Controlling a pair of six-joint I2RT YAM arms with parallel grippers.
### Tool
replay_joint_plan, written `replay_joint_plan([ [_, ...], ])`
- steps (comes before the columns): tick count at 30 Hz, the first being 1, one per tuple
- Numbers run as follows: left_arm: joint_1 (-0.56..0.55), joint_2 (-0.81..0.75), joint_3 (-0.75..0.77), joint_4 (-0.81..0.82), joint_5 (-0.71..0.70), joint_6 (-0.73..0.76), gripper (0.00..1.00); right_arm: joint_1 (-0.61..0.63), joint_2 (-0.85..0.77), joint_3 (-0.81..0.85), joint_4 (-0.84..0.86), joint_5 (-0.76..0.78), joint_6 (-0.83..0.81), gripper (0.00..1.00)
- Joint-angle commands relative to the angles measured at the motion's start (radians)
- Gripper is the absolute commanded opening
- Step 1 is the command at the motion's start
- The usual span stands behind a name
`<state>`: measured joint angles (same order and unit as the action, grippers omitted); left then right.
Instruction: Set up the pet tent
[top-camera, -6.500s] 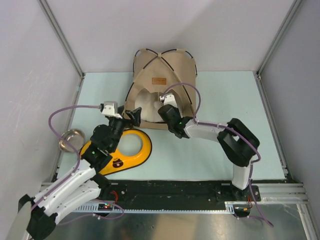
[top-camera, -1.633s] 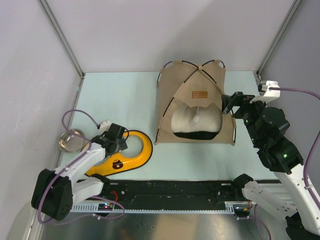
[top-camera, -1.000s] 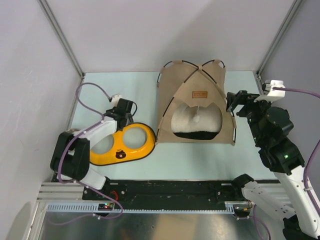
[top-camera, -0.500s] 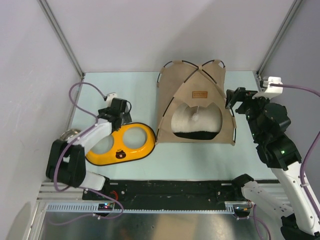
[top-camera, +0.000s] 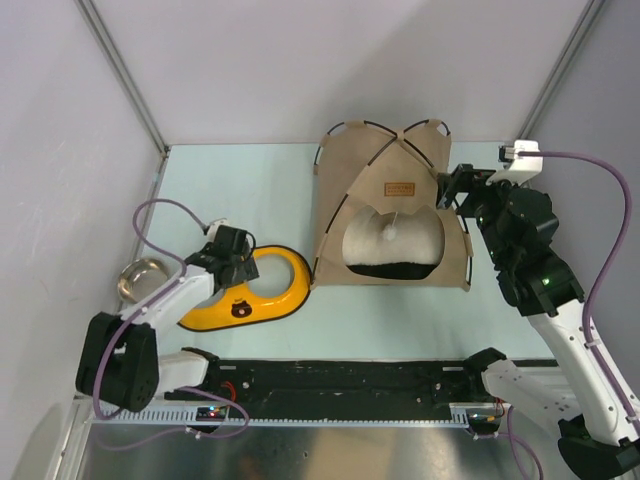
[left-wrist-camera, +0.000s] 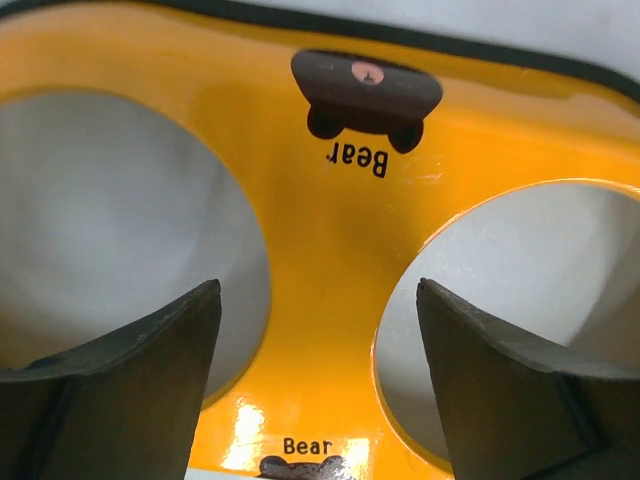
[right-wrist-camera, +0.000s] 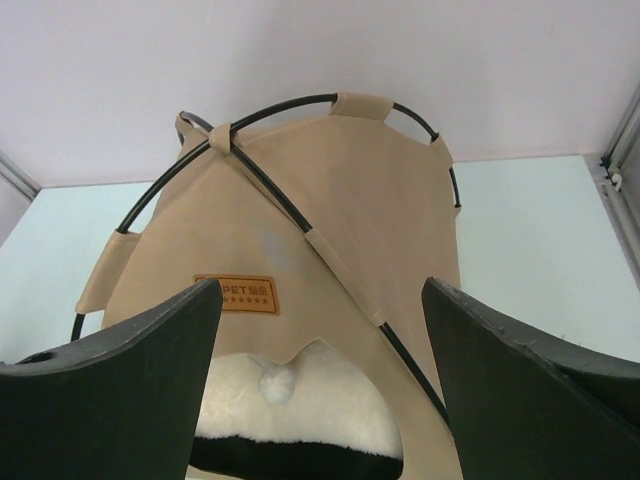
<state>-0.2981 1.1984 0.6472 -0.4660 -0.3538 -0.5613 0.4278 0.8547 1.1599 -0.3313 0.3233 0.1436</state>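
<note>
The pet tent (top-camera: 385, 165) stands upright at the back of the table, tan fabric on thin black poles, its opening facing the near edge. A brown label (right-wrist-camera: 236, 294) and a white pom-pom (right-wrist-camera: 272, 382) hang over the opening, and a cream pillow (top-camera: 392, 245) lies inside on the dark floor. My right gripper (top-camera: 448, 188) hovers open just off the tent's right side, touching nothing; in its own view the right gripper (right-wrist-camera: 320, 285) frames the tent (right-wrist-camera: 330, 190). My left gripper (top-camera: 240, 262) is open over the yellow feeder (top-camera: 262, 305), its jaws (left-wrist-camera: 318, 290) straddling the bridge between the two holes.
The yellow feeder (left-wrist-camera: 330, 230) lies with its right end close to the tent's left front corner. A steel bowl (top-camera: 142, 278) sits at the left edge of the mat. Metal frame posts rise at the back corners, and the arm bases line the near rail.
My left gripper has drawn back from the feeder's far rim toward the near edge and now hangs over its middle, jaws slightly narrower. The right gripper has moved up and to the right.
</note>
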Motion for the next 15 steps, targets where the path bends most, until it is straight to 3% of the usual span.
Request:
replay_joint_plan([
  [1, -0.001, 0.09, 0.038, 0.004, 0.028, -0.03, 0.78, -0.005, -0.001, 0.025, 0.067, -0.016, 0.02, 0.86],
  [10, 0.002, 0.193, 0.115, 0.011, -0.028, -0.005, 0.38, -0.007, -0.023, 0.032, 0.063, 0.004, -0.004, 0.86],
  [15, 0.004, 0.252, 0.21, 0.014, -0.09, 0.05, 0.33, -0.012, -0.024, 0.031, 0.058, 0.01, -0.004, 0.86],
])
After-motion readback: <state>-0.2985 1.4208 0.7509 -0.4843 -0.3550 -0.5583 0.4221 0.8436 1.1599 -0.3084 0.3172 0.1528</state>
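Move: The narrow neck between the yellow tray's two holes is just under my open left fingers, about 3 cm below and 1 cm ahead, centred side to side. From that hand the metal bowl is some 21 cm left and 2 cm back, its middle about 3 cm lower. The pet tent's middle is roughly 32 cm right, 12 cm ahead and 8 cm up. From my right hand the neck lies about 43 cm left, 3 cm back and 37 cm down. I lower my left hand about 3 cm onto the neck of the yellow tray, tipping the fingers a little steeper and closing them as I sink, one into each hole, until they pinch both sides of the neck. Then, keeping that pinch, I shift the tray forward by about 2 cm. ##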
